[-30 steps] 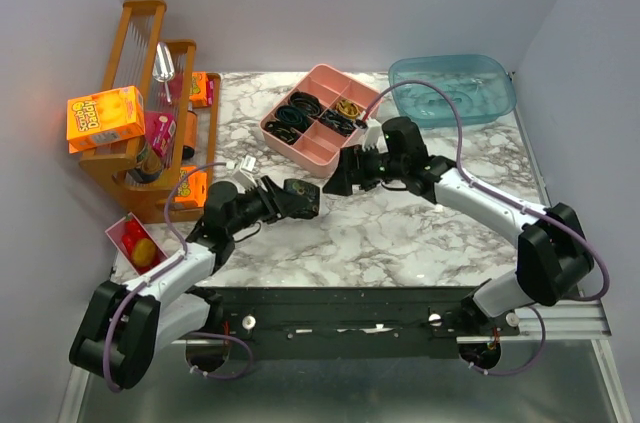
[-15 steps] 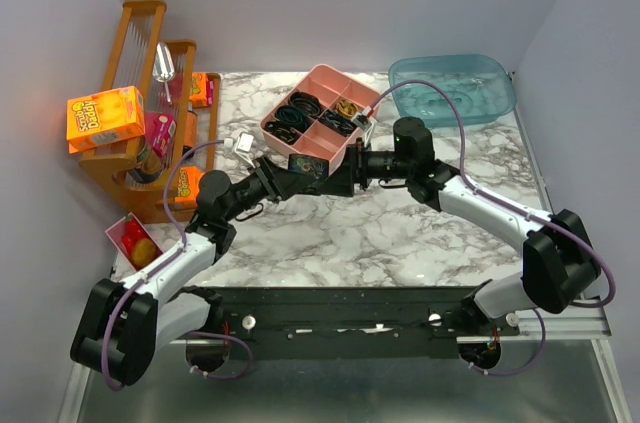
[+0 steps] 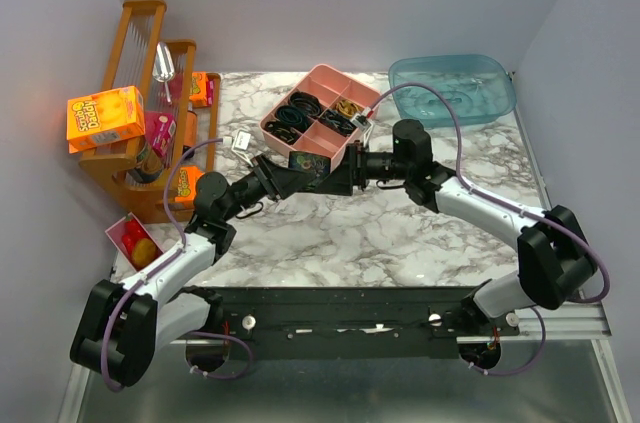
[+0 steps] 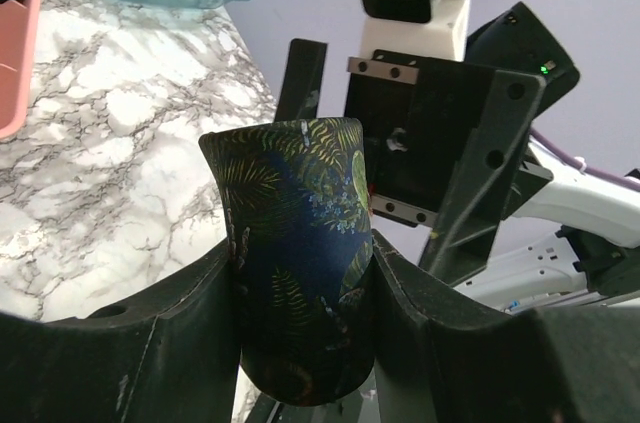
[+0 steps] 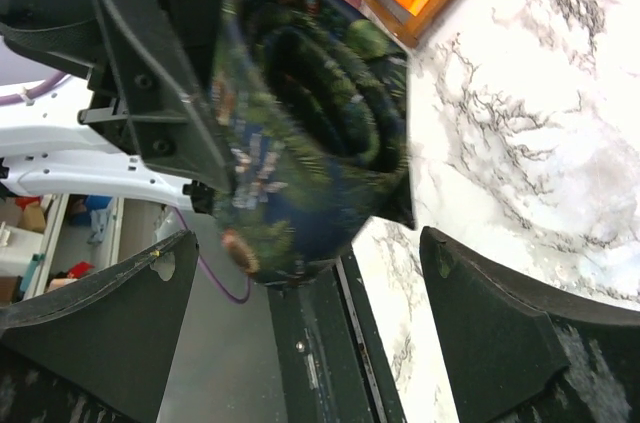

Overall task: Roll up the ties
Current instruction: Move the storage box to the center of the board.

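Observation:
One rolled tie (image 4: 300, 253), dark navy with green leaf print, is pinched across its roll by my left gripper (image 4: 305, 288), which is shut on it. In the top view the rolled tie (image 3: 304, 164) is held above the table just in front of the pink tray. My right gripper (image 3: 337, 179) faces it from the right, jaws wide open. The right wrist view shows the tie (image 5: 310, 133) end-on, its coiled layers visible, just ahead of the open right gripper (image 5: 305, 258), which is not touching it. The right gripper (image 4: 430, 133) fills the left wrist view behind the roll.
A pink divided tray (image 3: 318, 146) holds black and yellow band loops. A teal tub (image 3: 452, 88) stands at the back right. At the left edge are a wooden rack (image 3: 150, 73) with orange boxes (image 3: 105, 117) and a small red-and-white box (image 3: 135, 238).
My left arm has lifted the rolled tie nearly straight up. The right gripper has turned to face the roll and stays open.

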Controlling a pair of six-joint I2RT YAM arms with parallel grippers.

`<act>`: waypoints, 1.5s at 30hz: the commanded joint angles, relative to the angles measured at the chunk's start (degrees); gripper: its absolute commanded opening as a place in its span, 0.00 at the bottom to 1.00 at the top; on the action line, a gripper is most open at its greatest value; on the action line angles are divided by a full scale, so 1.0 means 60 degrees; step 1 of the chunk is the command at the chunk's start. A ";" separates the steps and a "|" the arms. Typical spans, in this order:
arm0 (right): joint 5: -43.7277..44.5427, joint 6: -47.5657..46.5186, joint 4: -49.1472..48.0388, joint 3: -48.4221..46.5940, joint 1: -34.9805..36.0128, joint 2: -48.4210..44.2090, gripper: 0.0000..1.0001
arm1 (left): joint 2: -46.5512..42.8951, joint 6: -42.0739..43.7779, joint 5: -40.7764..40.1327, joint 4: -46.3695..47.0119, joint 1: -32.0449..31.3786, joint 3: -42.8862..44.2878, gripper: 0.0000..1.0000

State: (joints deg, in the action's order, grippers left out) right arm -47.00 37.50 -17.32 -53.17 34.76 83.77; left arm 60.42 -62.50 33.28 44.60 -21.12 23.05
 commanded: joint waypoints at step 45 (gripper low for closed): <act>-0.0911 0.2964 -0.3851 0.0336 -0.0066 0.1522 0.66 | -0.0051 -0.0364 0.0431 0.1004 -0.0259 0.0451 0.54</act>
State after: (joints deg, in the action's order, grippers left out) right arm -52.18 53.23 -36.47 -51.96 34.76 90.91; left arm 60.40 -63.92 34.24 46.68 -21.78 23.92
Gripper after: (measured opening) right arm 0.692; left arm 0.547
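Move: The rolled tie is already pinched in the left hand, its middle about 1 cm ahead and 2 cm right of that hand point, level with it. From the open right hand it lies some 4 cm to the left, 1 cm ahead and 1 cm up. The pink storage box stands about 27 cm ahead of the left hand, 4 cm to its right and 20 cm below. Leftward by only about 2 cm, the right hand edges towards the rolled tie, dipping a little, rising some 3 cm, then settling back down, while its fingertips tip up about 10 degrees. Near the end its wide-open fingers begin closing, by about a third, around the roll's free end. The left hand keeps its pinch and lifts about 1.5 cm. ##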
